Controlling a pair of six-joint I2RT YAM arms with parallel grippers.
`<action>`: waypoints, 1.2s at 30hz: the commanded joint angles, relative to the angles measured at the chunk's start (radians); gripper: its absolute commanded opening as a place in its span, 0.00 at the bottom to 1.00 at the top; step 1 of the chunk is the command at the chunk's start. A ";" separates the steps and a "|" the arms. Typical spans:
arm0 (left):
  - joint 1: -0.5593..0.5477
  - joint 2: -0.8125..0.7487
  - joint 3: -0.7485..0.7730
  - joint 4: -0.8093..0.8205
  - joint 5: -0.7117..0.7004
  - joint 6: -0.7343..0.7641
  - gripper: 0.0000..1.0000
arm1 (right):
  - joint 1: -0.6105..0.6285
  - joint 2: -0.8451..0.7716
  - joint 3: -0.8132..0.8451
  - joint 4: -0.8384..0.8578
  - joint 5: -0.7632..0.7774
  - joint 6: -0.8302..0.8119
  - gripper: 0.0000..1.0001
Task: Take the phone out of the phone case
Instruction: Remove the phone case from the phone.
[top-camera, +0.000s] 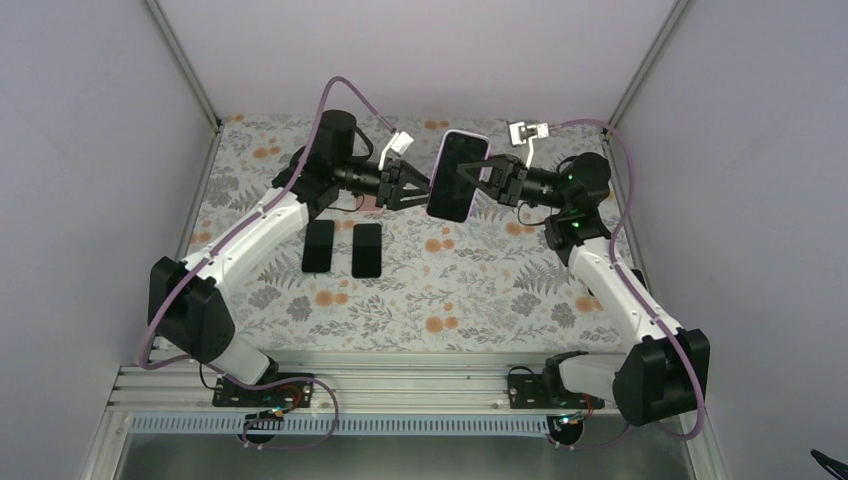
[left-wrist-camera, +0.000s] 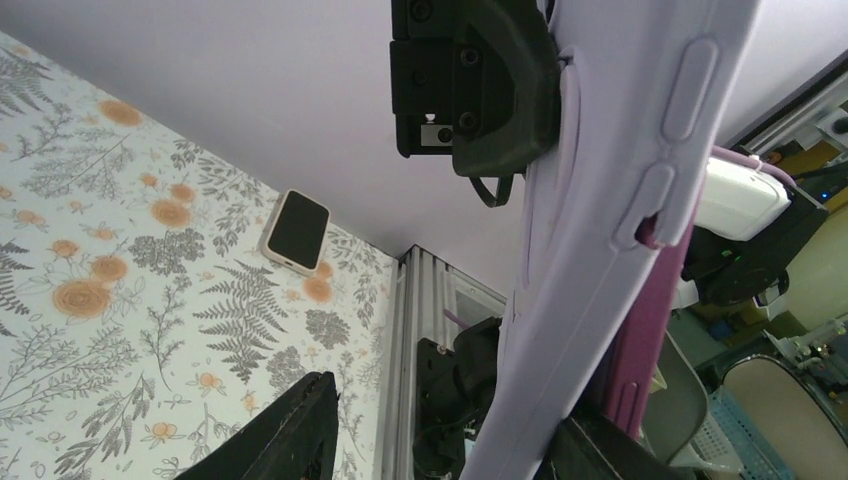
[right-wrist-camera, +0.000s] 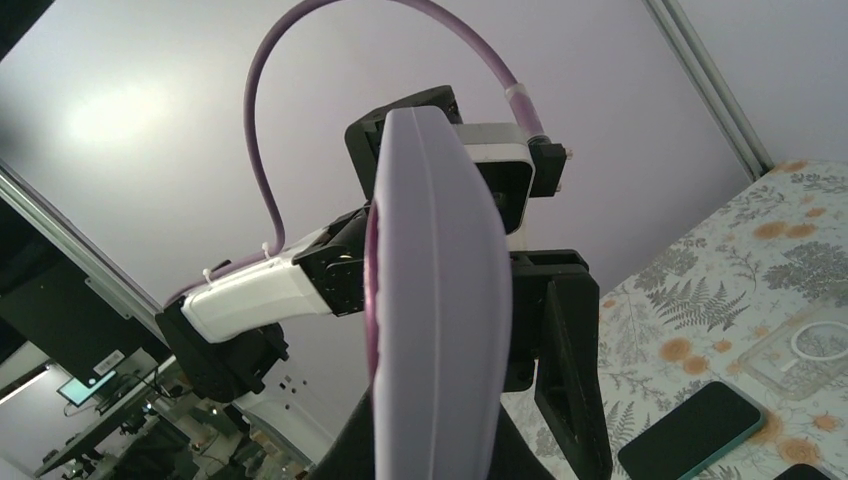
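The phone (top-camera: 458, 172) stands upright in the air in its lavender phone case (top-camera: 468, 135), screen toward the top camera. My right gripper (top-camera: 478, 180) is shut on the case's right edge; in the right wrist view the case (right-wrist-camera: 440, 300) runs edge-on between its fingers. A magenta strip of the phone (left-wrist-camera: 650, 330) shows beside the case (left-wrist-camera: 600, 230). My left gripper (top-camera: 412, 187) is open at the left edge and straddles the case. Its one finger (left-wrist-camera: 285, 430) stands clear of the case. The other finger (left-wrist-camera: 600, 450) sits against the phone's side.
Two dark phones (top-camera: 318, 245) (top-camera: 367, 250) lie side by side on the floral cloth under the left arm. A phone in a pale case (left-wrist-camera: 296, 230) lies near the wall. A clear empty case (right-wrist-camera: 810, 350) lies by a dark phone (right-wrist-camera: 690, 430).
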 joint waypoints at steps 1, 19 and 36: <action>-0.003 0.001 0.009 0.167 -0.022 -0.027 0.47 | 0.078 0.001 0.005 -0.111 -0.188 -0.118 0.04; -0.024 -0.011 -0.010 0.387 -0.028 -0.170 0.46 | 0.183 0.073 -0.022 -0.165 -0.220 -0.182 0.04; 0.013 -0.034 -0.157 0.606 -0.004 -0.382 0.12 | 0.109 0.162 0.156 -0.292 -0.188 -0.227 0.06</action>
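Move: About 5 cm to the left hand's right, 2 cm ahead and 4 cm higher is the middle of the lavender phone case; its near left corner reaches the half-open fingers. On the table some 34 cm below the left hand lie a dark phone, 10 cm ahead and 14 cm left, and a pink case, 25 cm ahead and 14 cm left. The phone case's middle is 1 cm left of the right hand and 1 cm back, level with it. Bringing the cased phone to the left gripper, the right hand keeps its pinch and travels about 3 cm left while sinking some 2.5 cm, easing back first and then forward again, with a slight counter-clockwise turn. The left hand rises about 1 cm, tips its fingers up some 5 degrees and edges left, then mostly closes its fingers about the case's near left edge. ##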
